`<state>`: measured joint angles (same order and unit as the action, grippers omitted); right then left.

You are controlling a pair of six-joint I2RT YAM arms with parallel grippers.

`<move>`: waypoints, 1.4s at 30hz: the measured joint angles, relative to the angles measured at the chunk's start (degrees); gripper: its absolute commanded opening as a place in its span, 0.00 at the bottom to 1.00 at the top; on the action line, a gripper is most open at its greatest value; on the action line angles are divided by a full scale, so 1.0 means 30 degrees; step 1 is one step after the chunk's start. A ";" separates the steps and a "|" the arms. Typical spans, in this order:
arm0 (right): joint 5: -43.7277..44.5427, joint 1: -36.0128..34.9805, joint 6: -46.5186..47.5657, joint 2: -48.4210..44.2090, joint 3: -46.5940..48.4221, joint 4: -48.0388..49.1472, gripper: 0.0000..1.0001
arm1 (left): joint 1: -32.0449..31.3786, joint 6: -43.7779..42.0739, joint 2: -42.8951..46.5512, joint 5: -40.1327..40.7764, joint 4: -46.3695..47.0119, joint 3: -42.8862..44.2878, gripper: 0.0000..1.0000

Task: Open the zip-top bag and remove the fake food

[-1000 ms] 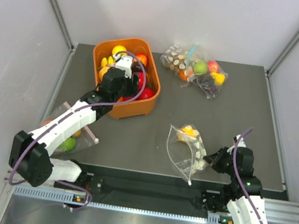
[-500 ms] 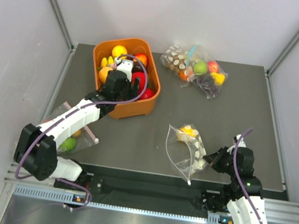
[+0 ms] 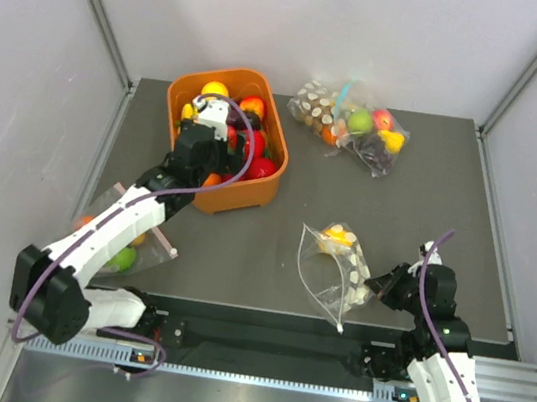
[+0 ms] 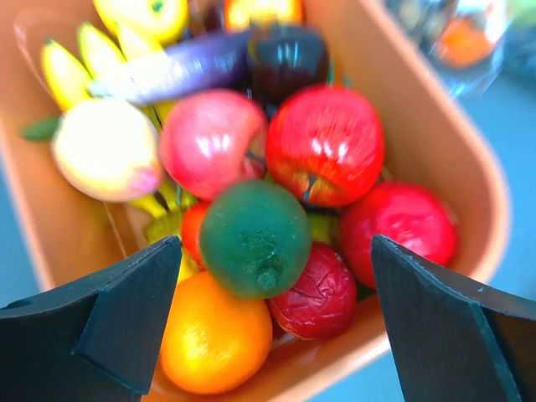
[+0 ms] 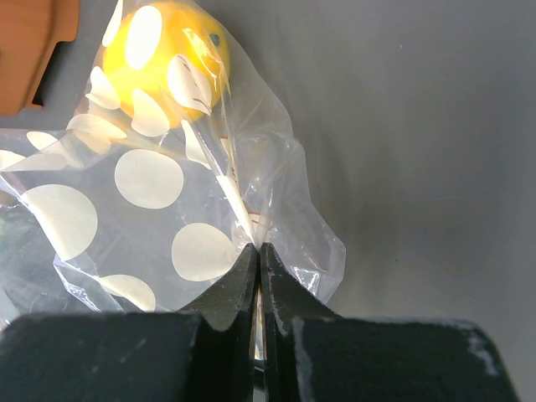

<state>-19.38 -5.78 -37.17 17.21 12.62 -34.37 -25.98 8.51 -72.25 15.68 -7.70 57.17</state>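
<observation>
The zip-top bag (image 3: 336, 264), clear with white dots, lies on the dark table near the front right, its mouth gaping toward the left. One yellow piece of fake food (image 5: 163, 52) sits inside its far end. My right gripper (image 5: 258, 248) is shut on the bag's near edge (image 3: 369, 289). My left gripper (image 4: 275, 244) hangs open over the orange bin (image 3: 269, 187), with nothing between its fingers. Right below it in the bin lie a green fruit (image 4: 251, 239), a red apple (image 4: 327, 142) and an orange (image 4: 213, 335).
A second dotted bag (image 3: 353, 123) with a green apple and grapes lies at the back. A third dotted bag (image 3: 130, 246) lies at the front left, partly under the left arm. Grey walls close in both sides and the back.
The left gripper's jaws have spread wider above the bin, and it has shifted slightly left. The right gripper and the bag have not moved.
</observation>
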 measured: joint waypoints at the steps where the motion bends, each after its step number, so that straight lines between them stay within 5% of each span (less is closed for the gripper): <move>1: 0.0000 0.0000 0.0000 0.0000 0.0000 0.0000 0.00 | -0.0007 -0.0029 0.0386 -0.0007 0.0022 0.0000 0.99; 7: 0.0000 0.0000 0.0000 0.0000 0.0007 0.0000 0.00 | -0.1457 -0.0255 0.3366 -0.0328 0.0138 0.0000 0.98; 22: 0.0000 0.0000 -0.0131 0.0000 0.0000 0.0000 0.00 | -1.3413 0.2113 0.1880 -0.1872 0.2346 -0.2586 0.89; 35: -0.0022 0.0000 -0.0138 -0.0080 0.0000 -0.0015 0.00 | -1.3857 0.4736 -0.1588 -0.3767 0.5071 -0.3621 0.87; 42: -0.0080 0.0000 -0.0138 -0.0146 0.0007 -0.0029 0.00 | -1.3857 0.4736 -0.4277 -0.4014 0.5297 -0.3169 0.73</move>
<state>-19.62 -5.78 -37.58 16.78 12.64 -34.46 -67.55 22.72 -85.08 3.64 8.19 47.66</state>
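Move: The yellow fruit lies inside the bag, about 15 cm back and 29 cm right of the left hand, some 19 cm lower. The bag's open mouth is about 24 cm back and 26 cm right of that hand, about as low; the orange box is right beneath it, centred some 3 cm ahead and 14 cm down. From the right hand, which already pinches the bag, the yellow fruit lies about 9 cm ahead, 10 cm left and 3 cm lower. Left hand arcs about 35 cm right and back, then down towards the bag's mouth; right keeps its pinch. ##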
